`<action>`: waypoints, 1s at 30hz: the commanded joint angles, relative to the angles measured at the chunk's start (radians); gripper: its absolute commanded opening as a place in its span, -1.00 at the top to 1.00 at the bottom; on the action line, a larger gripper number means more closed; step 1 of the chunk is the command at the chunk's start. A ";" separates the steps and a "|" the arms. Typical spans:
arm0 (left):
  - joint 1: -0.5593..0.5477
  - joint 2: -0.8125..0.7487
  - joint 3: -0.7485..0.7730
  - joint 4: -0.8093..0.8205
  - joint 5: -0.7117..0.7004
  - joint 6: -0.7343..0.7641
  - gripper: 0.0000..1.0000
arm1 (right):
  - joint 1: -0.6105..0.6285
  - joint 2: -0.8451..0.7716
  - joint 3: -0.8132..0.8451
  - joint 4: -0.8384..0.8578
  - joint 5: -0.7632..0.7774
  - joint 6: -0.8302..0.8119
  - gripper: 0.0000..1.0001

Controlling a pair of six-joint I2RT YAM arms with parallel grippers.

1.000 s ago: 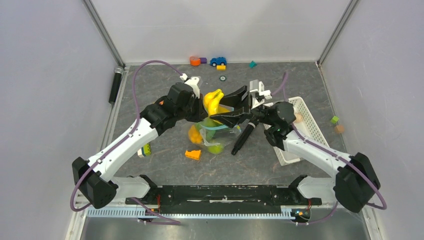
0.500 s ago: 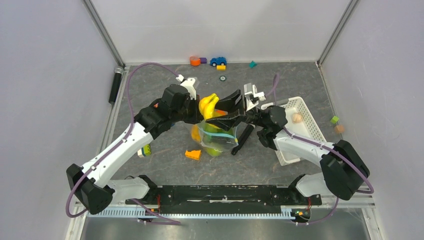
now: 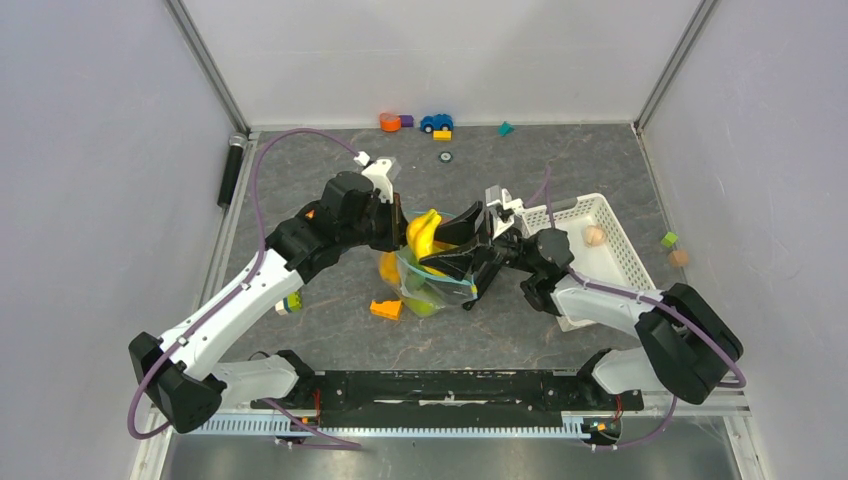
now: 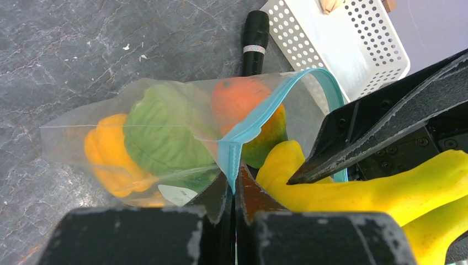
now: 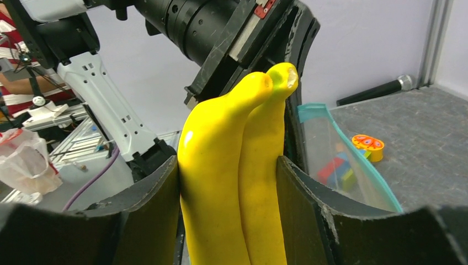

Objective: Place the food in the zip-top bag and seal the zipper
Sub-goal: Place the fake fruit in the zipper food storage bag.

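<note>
The zip-top bag [image 4: 138, 138] is clear and hangs from my left gripper [image 4: 234, 185], which is shut on its teal zipper [image 4: 259, 122] at the rim. Inside lie an orange pumpkin-like piece [image 4: 102, 157], a green leafy piece [image 4: 160, 135] and an orange-green fruit [image 4: 248, 102]. My right gripper [image 5: 227, 163] is shut on a pair of yellow bananas [image 5: 243, 165], right at the bag's open mouth [image 5: 331, 144]. From above, the bananas [image 3: 424, 230] sit between my left gripper [image 3: 399, 228] and my right gripper [image 3: 452, 242], over the bag [image 3: 432, 285].
A white slotted basket [image 3: 612, 268] with a beige piece [image 3: 594, 236] stands right of the bag. A black marker [image 4: 255, 44] lies under the bag. An orange wedge [image 3: 386, 309] lies near-left. Small toys [image 3: 436, 123] line the back wall; a black cylinder [image 3: 231, 172] is at the left edge.
My right gripper has carried the bananas nearer and lower, down to the bag's mouth. The left gripper, still pinching the zipper edge, has shifted slightly nearer with the bag.
</note>
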 commanded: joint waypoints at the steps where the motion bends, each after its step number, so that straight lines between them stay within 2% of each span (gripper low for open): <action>1: -0.005 -0.031 0.010 0.094 0.040 -0.016 0.96 | 0.005 -0.033 -0.020 0.031 -0.042 0.054 0.99; 4: -0.005 -0.044 0.019 0.078 0.020 -0.006 0.96 | 0.006 -0.060 -0.021 -0.101 -0.013 0.010 1.00; 7: -0.005 -0.064 0.025 0.073 -0.011 0.001 0.95 | 0.019 -0.106 0.025 -0.438 0.095 -0.146 1.00; 10: -0.005 -0.066 0.049 0.055 -0.030 0.012 0.95 | 0.049 -0.113 0.083 -0.694 0.206 -0.273 0.99; 15: -0.005 -0.052 0.074 0.051 -0.026 0.023 0.95 | 0.061 -0.066 0.152 -0.877 0.206 -0.326 0.99; 19: -0.005 -0.041 0.101 0.044 -0.025 0.027 0.95 | 0.067 -0.023 0.224 -1.044 0.279 -0.340 0.98; 21: -0.005 -0.047 0.111 0.040 -0.028 0.033 0.96 | 0.067 -0.008 0.245 -1.095 0.327 -0.339 0.99; 24: -0.005 -0.057 0.124 0.039 -0.040 0.042 0.94 | 0.069 0.017 0.277 -1.161 0.319 -0.375 0.98; 30: -0.005 -0.040 0.139 0.043 -0.013 0.045 0.93 | 0.085 0.050 0.368 -1.312 0.368 -0.443 0.89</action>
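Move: The right hand already grips the bananas. The open mouth of the zip-top bag is about 8 cm below it, some 3 cm forward and 2 cm left. The food in the bag sits roughly 15 cm below, 2 cm forward and 4 cm left; the microphone is on the table about 7 cm ahead and 11 cm right. From the left hand, pinching the rim, the mouth's centre is about 7 cm right, 1 cm back and 3 cm lower. Keeping its grip on the bananas, the right hand feeds them down between the bag's two rims, sinking about 9 cm and going some 4 cm forward. Its left-pointing fingers tip downward by roughly 35 degrees, with a slight clockwise turn. The left hand keeps the rim pinched, shifting a couple of centimetres left, then partly back while rising slightly. ##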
